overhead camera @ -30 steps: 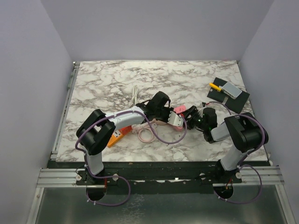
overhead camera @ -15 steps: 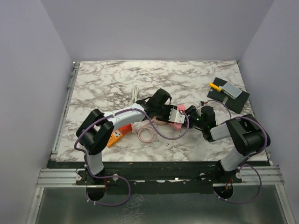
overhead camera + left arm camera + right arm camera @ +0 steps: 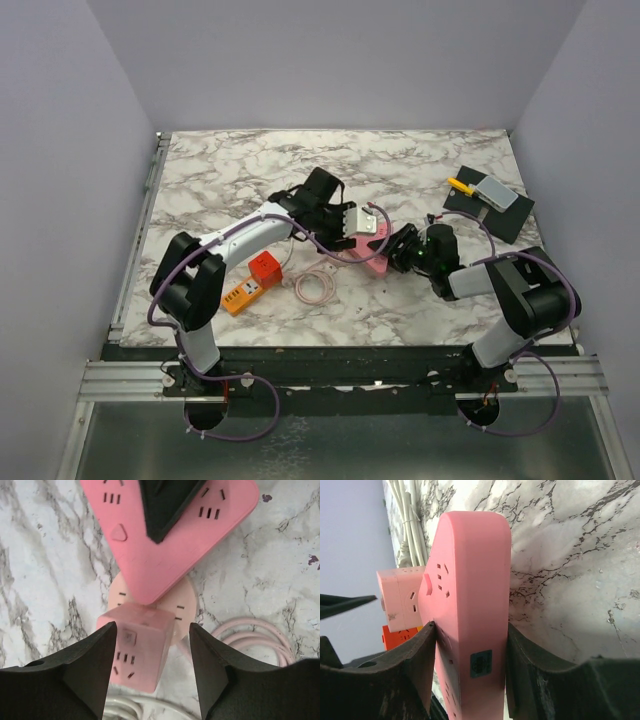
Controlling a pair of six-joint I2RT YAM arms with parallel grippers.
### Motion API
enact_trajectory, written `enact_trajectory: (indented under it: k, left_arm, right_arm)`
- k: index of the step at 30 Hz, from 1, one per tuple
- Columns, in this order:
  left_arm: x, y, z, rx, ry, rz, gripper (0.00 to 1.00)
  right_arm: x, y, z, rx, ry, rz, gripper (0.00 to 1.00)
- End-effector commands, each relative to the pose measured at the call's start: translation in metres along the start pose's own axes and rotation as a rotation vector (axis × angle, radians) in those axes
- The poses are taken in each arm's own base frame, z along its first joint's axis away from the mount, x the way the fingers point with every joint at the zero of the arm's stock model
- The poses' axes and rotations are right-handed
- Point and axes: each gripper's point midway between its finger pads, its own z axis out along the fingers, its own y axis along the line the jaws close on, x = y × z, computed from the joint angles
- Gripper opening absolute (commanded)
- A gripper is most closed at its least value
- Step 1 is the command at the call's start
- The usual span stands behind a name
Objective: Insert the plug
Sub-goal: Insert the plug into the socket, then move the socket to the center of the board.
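A pink power strip (image 3: 470, 580) has its socket face up, and my right gripper (image 3: 470, 627) is shut on its two sides. A pale pink cube plug (image 3: 137, 650) sits by the strip's (image 3: 150, 545) corner, and the cube (image 3: 397, 597) also shows beside the strip in the right wrist view. My left gripper (image 3: 152, 627) is open, one finger on each side of the cube with gaps between. In the top view the left gripper (image 3: 350, 225), the cube (image 3: 374, 222), the strip (image 3: 372, 254) and the right gripper (image 3: 402, 246) are bunched at mid-table.
A coiled pink cable (image 3: 315, 288) lies in front of the strip. An orange socket block (image 3: 250, 285) sits to the left, and a white cable (image 3: 290, 205) lies behind the left arm. A black pad (image 3: 490, 205) with a grey piece lies at the far right.
My left gripper has opened and drawn back toward the far left. The right gripper has closed tighter on the pink strip.
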Motion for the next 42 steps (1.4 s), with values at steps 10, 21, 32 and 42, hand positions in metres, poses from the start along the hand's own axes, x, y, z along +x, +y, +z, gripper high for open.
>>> enact_trajectory:
  k: [10, 21, 32, 42]
  left_arm:
    - [-0.022, 0.015, -0.056, -0.062, -0.124, -0.178, 0.62]
    - [0.004, 0.019, -0.055, -0.150, -0.072, -0.286, 0.99]
    - [0.013, 0.027, -0.040, -0.224, -0.087, -0.454, 0.99]
    - [0.024, 0.032, -0.017, -0.258, -0.025, -0.477, 0.99]
  right_arm:
    - [0.047, -0.114, -0.022, 0.390, 0.089, -0.034, 0.18]
    - [0.044, -0.107, -0.025, 0.371, 0.076, -0.030, 0.52]
    - [0.003, -0.053, -0.043, 0.325, -0.051, -0.089, 1.00]
    - [-0.039, -0.010, -0.091, 0.396, -0.180, -0.220, 1.00]
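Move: The left hand is free above the pink cube: its middle lies about 2 cm to the left, 1 cm ahead and 6 cm below. Its neighbours from that hand are the round socket, about 2 cm right, 1 cm back and 9 cm down, and the triangle socket, roughly 7 cm right, 2 cm back and 7 cm down. The right hand grips the triangle, whose middle lies 4 cm to its left and 1 cm ahead, nearly level; the round socket is some 9 cm left, level ahead and 3 cm lower. Upward and left, the left hand clears the pink cube by another 5 cm, spreads its fingers fully, then sinks about 3 cm over the cube, turning some 25 degrees counter-clockwise. The right hand first keeps its grip on the triangle's outer edge and eases down under a centimetre, then opens wide, lets go and backs off right, back and up, about 5 cm to the right. ##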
